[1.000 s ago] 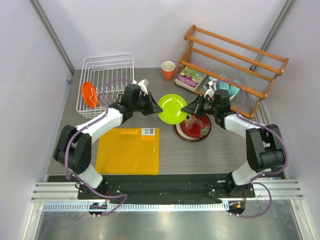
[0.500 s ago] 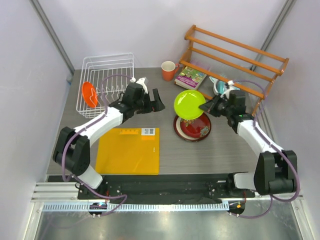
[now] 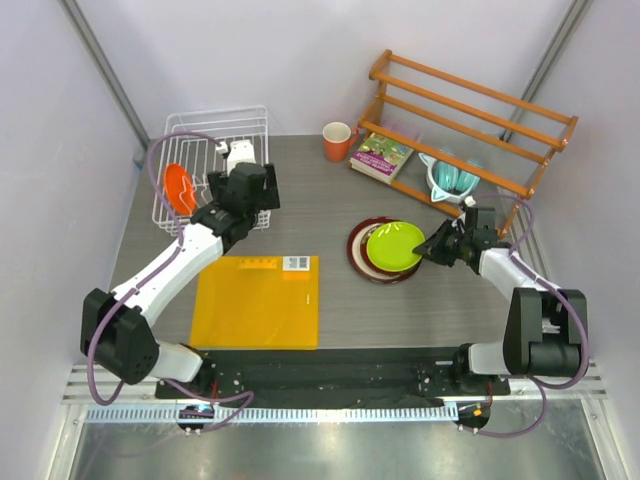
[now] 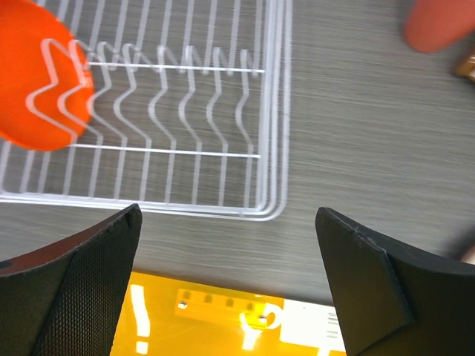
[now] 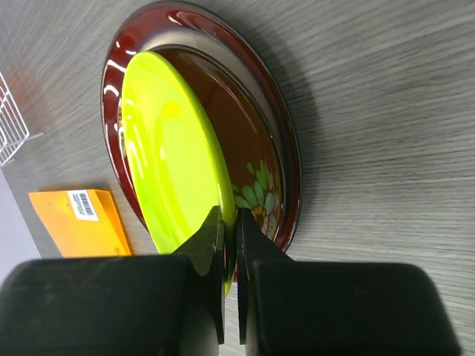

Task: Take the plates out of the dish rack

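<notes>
The white wire dish rack (image 3: 215,130) stands at the back left, and the orange plate (image 3: 179,188) is upright in its left end. In the left wrist view the orange plate (image 4: 37,96) sits at the top left behind the rack's wires (image 4: 276,148). My left gripper (image 3: 243,205) (image 4: 228,215) hangs open and empty just off the rack's near right corner. The dark red plate (image 3: 358,252) (image 5: 286,141) lies on the table. The lime green plate (image 3: 393,245) (image 5: 163,148) leans over it. My right gripper (image 3: 432,250) (image 5: 228,222) is shut on the green plate's right rim.
A yellow board (image 3: 258,302) lies near the front left. An orange mug (image 3: 338,140) and a book (image 3: 381,158) sit at the back. The orange wooden shelf (image 3: 470,100) stands at the back right, with teal bowl-like items (image 3: 452,178) under it.
My left gripper let go of the green plate, opened wide and drew back left to the rack. My right gripper carried the plate right and down onto the red plate.
</notes>
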Robot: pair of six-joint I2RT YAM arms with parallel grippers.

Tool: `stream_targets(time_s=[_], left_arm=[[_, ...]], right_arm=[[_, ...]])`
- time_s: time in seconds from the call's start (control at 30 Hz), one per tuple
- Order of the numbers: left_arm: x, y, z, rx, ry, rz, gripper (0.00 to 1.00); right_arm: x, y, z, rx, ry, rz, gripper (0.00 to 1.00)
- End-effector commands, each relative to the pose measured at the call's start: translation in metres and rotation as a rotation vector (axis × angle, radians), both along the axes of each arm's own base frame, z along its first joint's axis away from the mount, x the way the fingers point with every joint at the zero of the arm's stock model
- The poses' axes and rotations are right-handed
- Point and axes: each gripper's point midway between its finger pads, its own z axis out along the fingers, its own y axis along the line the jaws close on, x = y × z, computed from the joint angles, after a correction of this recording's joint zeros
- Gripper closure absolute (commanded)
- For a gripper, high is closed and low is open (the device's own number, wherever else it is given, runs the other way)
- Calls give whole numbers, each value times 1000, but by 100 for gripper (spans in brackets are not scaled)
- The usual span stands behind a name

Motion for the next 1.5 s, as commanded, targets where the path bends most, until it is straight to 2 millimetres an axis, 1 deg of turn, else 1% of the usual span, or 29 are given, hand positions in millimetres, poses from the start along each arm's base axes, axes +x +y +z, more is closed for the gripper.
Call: stream_targets(time_s=[0.0,0.17,0.23,0.27,0.33,0.37,0.4,0.47,0.5,0.53,0.57,0.6,0.63,0.7,0.73,0.77,0.83,0.87,1.0,1.03,1.1,1.13,1.2,1.23,1.27,1.33,1.37,1.43,1.47], left_arm=[[4,37,16,86,-28,128,1],[7,47,13,67,-21,144,1],[8,45,10,51,-16,136,0],[7,45,9,51,-12,137,1],[9,45,9,51,-11,135,1],[10,45,7,53,-7,138,1],[10,45,6,53,-4,137,1],[14,47,2,45,3,137,0],[15,49,2,41,2,145,0],[17,54,2,35,2,164,1],[20,55,-2,24,7,166,1],[22,58,-3,16,8,174,1],[25,67,-2,6,5,192,1],[32,74,-3,-2,8,210,0],[34,84,-4,1,13,234,0],[36,88,-5,3,25,241,0],[42,98,-5,14,36,265,0],[43,104,-4,24,38,281,1],[53,123,-2,16,26,319,1],[55,133,-5,17,33,342,1],[58,142,-5,11,35,361,1],[61,153,-12,15,49,387,1],[64,165,-16,21,58,421,0],[65,177,-17,30,56,453,0],[68,184,-23,38,66,471,1],[74,198,-23,59,52,494,1],[79,202,-32,58,67,497,1],[88,205,-38,42,72,498,1],[87,222,-46,44,93,541,1]], right_arm=[[7,9,6,47,-42,33,99],[7,16,1,87,-25,66,99],[6,19,-5,97,-8,84,95],[7,19,-5,95,-7,88,83],[7,18,-8,88,-1,87,73],[8,17,-8,86,-2,84,56],[8,17,-7,85,-4,85,49],[10,15,-4,74,-17,79,47],[10,15,-3,66,-21,83,41],[11,14,0,60,-33,81,39],[15,11,4,44,-44,77,39],[12,9,4,22,-38,88,37],[13,7,10,8,-55,87,35],[16,-4,16,-60,-61,56,33],[16,-8,19,-87,-73,54,32],[18,-14,28,-122,-90,34,30],[19,-19,34,-153,-102,27,29],[20,-21,42,-163,-113,19,29],[21,-28,52,-198,-143,-14,28],[21,-29,54,-202,-149,-18,28],[20,-30,55,-206,-155,-20,28],[19,-29,54,-206,-154,-18,28],[18,-29,50,-205,-142,-12,28],[18,-27,48,-200,-137,-4,28],[18,-27,47,-198,-133,-2,28],[17,-26,42,-192,-119,4,28],[18,-25,40,-189,-118,7,27],[18,-24,35,-179,-105,9,27],[19,-22,34,-171,-109,16,27]])
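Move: From the left hand, open and empty, the orange plate stands in the dish rack some 23 cm to the left, 11 cm ahead and 12 cm below. The rack's middle is about 15 cm left and 14 cm ahead, and the yellow board lies about 16 cm back and level sideways, both lower. The right hand already grips the green plate's edge; the plate stack's middle is about 10 cm left of it, 3 cm ahead and 4 cm below, the white bowl some 21 cm ahead and 10 cm right. The right fingers, pinching the green plate's edge, sink a couple of centimetres to lay it on the stack, then open and come free, rising about 6 cm and easing right. Meanwhile the left hand, wide open, travels about 20 cm left over the rack towards the orange plate, with some 7 cm forward and 5 cm down, turning counter-clockwise by nearly 30 degrees. ##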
